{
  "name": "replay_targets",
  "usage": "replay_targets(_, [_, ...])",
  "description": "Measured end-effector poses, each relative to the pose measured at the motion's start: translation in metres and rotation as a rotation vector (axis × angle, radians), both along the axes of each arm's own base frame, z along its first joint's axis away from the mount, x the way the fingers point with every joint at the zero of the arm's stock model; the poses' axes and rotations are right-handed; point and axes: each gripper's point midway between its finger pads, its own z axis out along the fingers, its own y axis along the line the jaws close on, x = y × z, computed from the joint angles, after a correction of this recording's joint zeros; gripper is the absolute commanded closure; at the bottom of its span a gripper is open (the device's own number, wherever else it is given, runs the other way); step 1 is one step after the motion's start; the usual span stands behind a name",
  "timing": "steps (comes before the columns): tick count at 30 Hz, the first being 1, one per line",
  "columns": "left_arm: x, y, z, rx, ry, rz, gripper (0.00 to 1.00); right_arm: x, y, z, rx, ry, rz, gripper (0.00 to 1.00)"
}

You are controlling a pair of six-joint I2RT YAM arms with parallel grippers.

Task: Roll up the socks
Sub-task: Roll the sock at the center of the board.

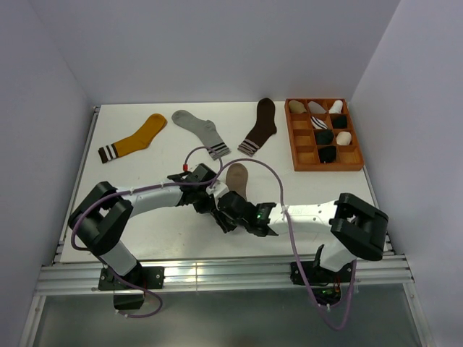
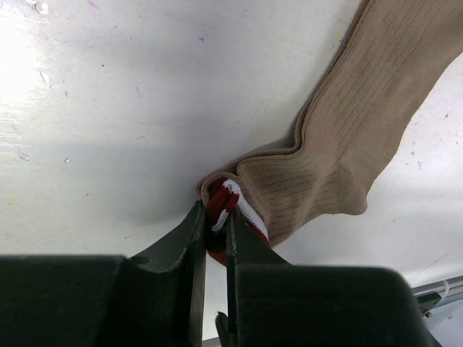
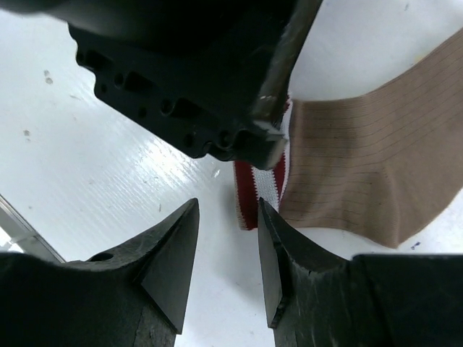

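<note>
A taupe sock point(image 1: 236, 176) with a maroon-and-white cuff lies mid-table. In the left wrist view my left gripper point(image 2: 215, 213) is shut on the bunched cuff point(image 2: 226, 201), and the taupe sock point(image 2: 362, 123) stretches away to the upper right. My right gripper point(image 3: 228, 208) is open just in front of the cuff point(image 3: 260, 189), with nothing between its fingers. Its right finger point(image 3: 278, 249) sits close beside the cuff's edge. The left gripper's black body point(image 3: 188, 72) fills the top of that view. From above, the left gripper point(image 1: 211, 194) and right gripper point(image 1: 230, 210) meet at the sock's near end.
A mustard-yellow sock point(image 1: 141, 136), a light grey sock point(image 1: 199, 130) and a dark brown sock point(image 1: 260, 126) lie flat along the back of the table. A wooden divided tray point(image 1: 323, 167) holding several rolled socks stands at the back right.
</note>
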Motion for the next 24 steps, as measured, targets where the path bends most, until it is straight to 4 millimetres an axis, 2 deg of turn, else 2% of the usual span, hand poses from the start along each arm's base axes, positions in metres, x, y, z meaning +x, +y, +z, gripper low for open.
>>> replay_targets(5, [0.0,-0.001,0.0,-0.003,0.001,-0.001,1.0,0.0,-0.001,-0.012,-0.037,-0.001,0.004,0.56])
replay_targets(15, [0.0,0.0,0.0,-0.014,0.016,0.001,1.0,0.016,-0.004,-0.027,-0.106,-0.046,-0.057,0.59])
replay_targets(18, [0.0,0.0,0.0,-0.019,0.023,0.004,0.99,0.022,-0.006,-0.034,-0.136,-0.061,-0.091,0.71])
replay_targets(19, [0.0,0.001,0.0,-0.021,0.024,0.006,0.98,0.023,-0.006,-0.034,-0.137,-0.064,-0.1,0.84])
replay_targets(21, [0.001,0.001,0.0,-0.022,0.023,0.01,0.93,0.024,-0.006,-0.033,-0.137,-0.069,-0.108,0.96])
replay_targets(22, [0.001,0.001,0.0,-0.021,0.022,0.01,0.89,0.024,-0.006,-0.032,-0.137,-0.072,-0.111,1.0])
replay_targets(24, [0.002,0.001,0.0,-0.024,0.017,0.014,0.8,0.024,-0.007,-0.032,-0.139,-0.072,-0.114,1.0])
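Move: The brown sock's striped cuff, still pinched in the left fingers, lies about 3 cm ahead of the right hand and some 3 cm below it, with no real sideways offset. The sock's foot stretches away some 15 cm ahead of the right hand and 5 cm to its right, about 4 cm lower. The grey sock's cuff is roughly 26 cm ahead and 1 cm left. From the left hand, the striped cuff is at the fingertips, about 1 cm back. The right hand sinks to the near end of the brown sock's cuff, first almost straight down and then forward as well, about 3 cm down and 2.5 cm forward in all, with the wrist turning some 10 degrees, partly clockwise. Its fingers stay about half open until it is low beside the left fingertips, then close to pinch the cuff's near edge, while the left hand stays in place and keeps its own pinch on the striped cuff. ##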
